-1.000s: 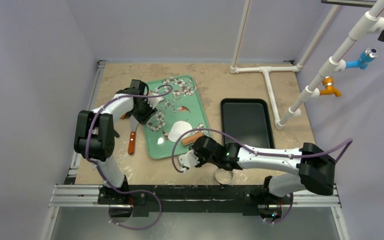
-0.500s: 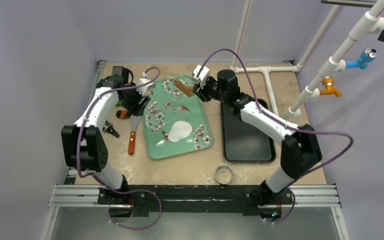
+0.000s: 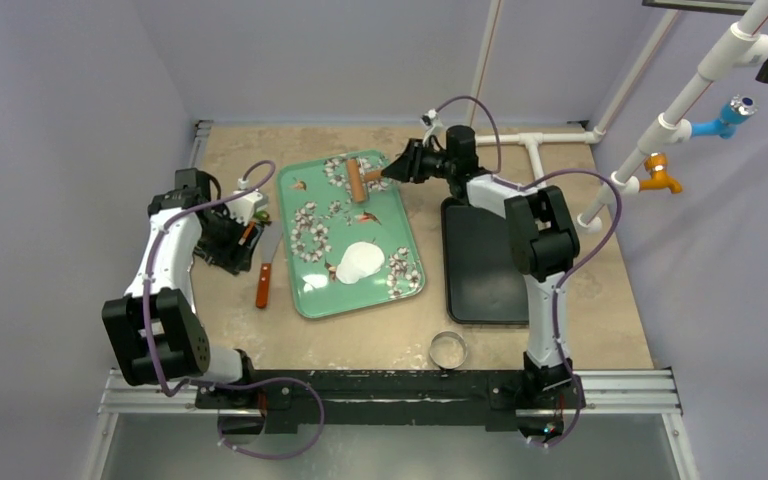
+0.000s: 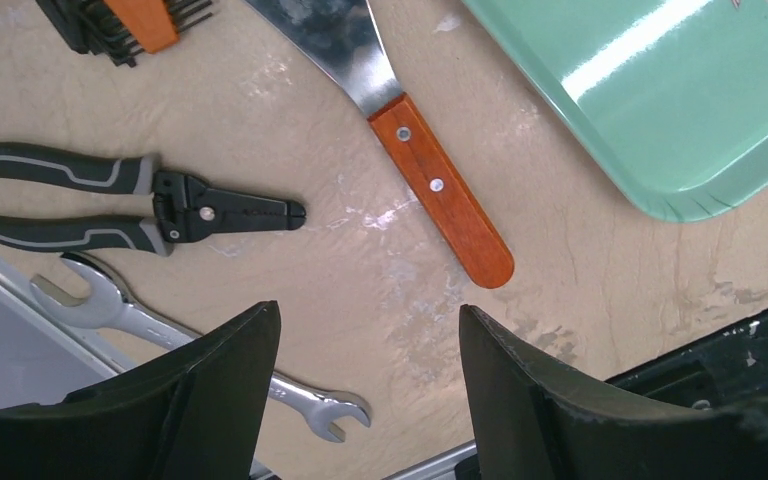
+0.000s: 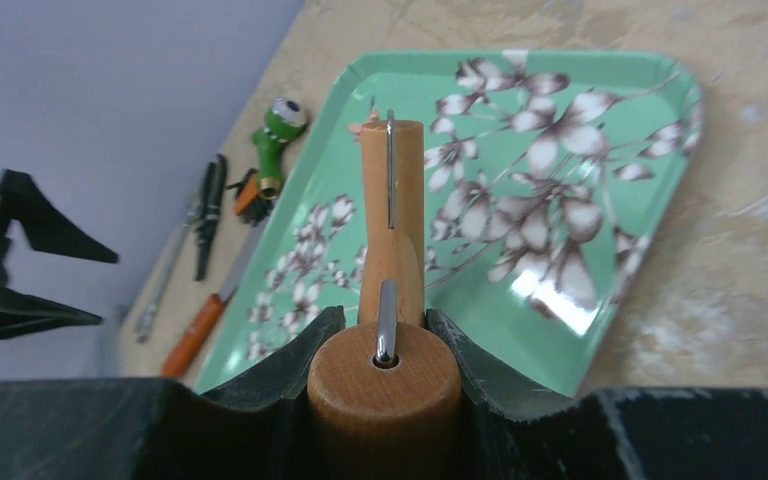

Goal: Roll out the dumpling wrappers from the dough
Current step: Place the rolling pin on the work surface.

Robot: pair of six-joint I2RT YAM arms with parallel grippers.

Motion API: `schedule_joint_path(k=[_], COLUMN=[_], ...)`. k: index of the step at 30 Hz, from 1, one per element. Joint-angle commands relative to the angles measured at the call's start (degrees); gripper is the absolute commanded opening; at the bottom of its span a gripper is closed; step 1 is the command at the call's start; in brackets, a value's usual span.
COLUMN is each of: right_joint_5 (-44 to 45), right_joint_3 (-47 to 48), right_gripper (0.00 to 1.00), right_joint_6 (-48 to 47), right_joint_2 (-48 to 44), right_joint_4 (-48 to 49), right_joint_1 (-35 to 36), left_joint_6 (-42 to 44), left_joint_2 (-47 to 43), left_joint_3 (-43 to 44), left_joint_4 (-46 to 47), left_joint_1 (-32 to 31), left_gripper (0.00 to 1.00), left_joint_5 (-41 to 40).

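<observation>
The dough [image 3: 360, 262] lies on the green floral tray [image 3: 400, 225] as a flattened white patch with an uneven edge; separate dumpling wrappers are out of view. At the tray's far end my right gripper [image 3: 385, 172] [image 5: 385, 335] is shut on the handle of a wooden roller [image 3: 357, 181] [image 5: 392, 190], which points over the tray [image 5: 570, 210]. My left gripper [image 3: 230, 238] [image 4: 370, 320] hangs open and empty over the tools left of the tray, well away from the dough.
Left of the tray lie an orange-handled scraper [image 3: 263, 280] [image 4: 440, 200], pliers [image 4: 160, 200], a wrench [image 4: 210, 340] and a brush [image 4: 130, 18]. A black tray [image 3: 485, 262] sits to the right, a metal ring cutter [image 3: 448, 349] near the front edge, and white pipes [image 3: 535, 150] at the back right.
My right arm carried the roller from the tray's near side to its far end. My left arm moved left off the tray, over the tools, and its jaws opened wider.
</observation>
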Motion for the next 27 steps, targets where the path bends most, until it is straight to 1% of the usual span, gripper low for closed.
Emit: schedule_joint_path(k=[1,4,6,9,11,14,17,18,20,21,22,27], right_joint_5=[-10.4,-10.2,-9.8,-6.2,-2.6,1.0,4.7,5.6,7.4,8.6,9.5,16.5], right_joint_3=[-0.3,-0.3,-1.4,-2.7,-1.6,-0.9,1.3,1.8,1.9,2.0,2.1,5.6], right_gripper=[0.00,0.01,0.09,0.30,0.36,0.41,0.54,0.59,0.76,0.90,0.98,0.99], right_joint_6=[21.2,22.2,21.9,18.1,15.0,13.9,10.5,9.6,8.1,7.2,6.1,-1.2], right_joint_2=[2.2,4.4,4.8,3.9,3.9,4.3,4.7,4.7,4.3,3.9,3.5,0.4], right_joint_4=[15.1,10.6,10.0,6.8,2.3,-0.2,-5.6,-7.1,-8.7,-9.7,-10.5,-18.6], right_joint_1=[-2.4,-3.9,-4.3,-4.5,-4.8,-5.6,-5.8,-5.9,-5.8,-5.9,-5.8,-4.3], left_joint_6=[-1.4,-2.4,-2.8,-3.4,-3.5,-3.2,-2.8,-2.6,-2.2,-1.9,-1.6,-0.9], left_joint_2=[-3.0,-3.4,-3.5,-3.9,-4.3,-4.8,-5.7,-6.1,-6.7,-6.9,-7.0,-6.0], left_joint_3=[-1.2,-1.8,-2.2,-2.4,-2.4,-2.5,-3.2,-3.5,-4.1,-4.3,-4.5,-5.3], left_joint_4=[-1.5,-1.5,-1.3,-1.1,-1.2,-1.5,-1.2,-1.0,-0.6,-0.5,-0.5,0.3], left_joint_1=[0.2,0.2,0.1,0.1,0.1,0.0,0.1,0.1,0.1,0.1,0.2,0.1], left_gripper=[0.66,0.66,0.66,0.67,0.67,0.67,0.67,0.68,0.68,0.68,0.68,0.69], left_joint_5=[2.8,2.9,3.1,2.7,2.4,2.0,1.2,1.1,1.0,0.9,1.2,1.8])
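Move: The right hand holds the rolling pin by its small roller. The pin's resting spot, at the far right of the green tray, has its middle about 3 cm left of that hand, level with it fore and aft, and some 9 cm below. The dough lies roughly 17 cm back and 8 cm left of the hand, the black tray's middle 17 cm back and 20 cm right. From the left hand the spot is about 23 cm ahead, 27 cm right and 7 cm lower. Downward first, easing right, the right hand lowers the held rolling pin some 5 cm onto the far right part of the green tray. Its fingers then open wide and let go of the small roller, and it backs off to the right and slightly forward, still sinking a little, while the wrist turns about 15 degrees clockwise. The empty, open left hand drifts back about 2 cm over the tools. ##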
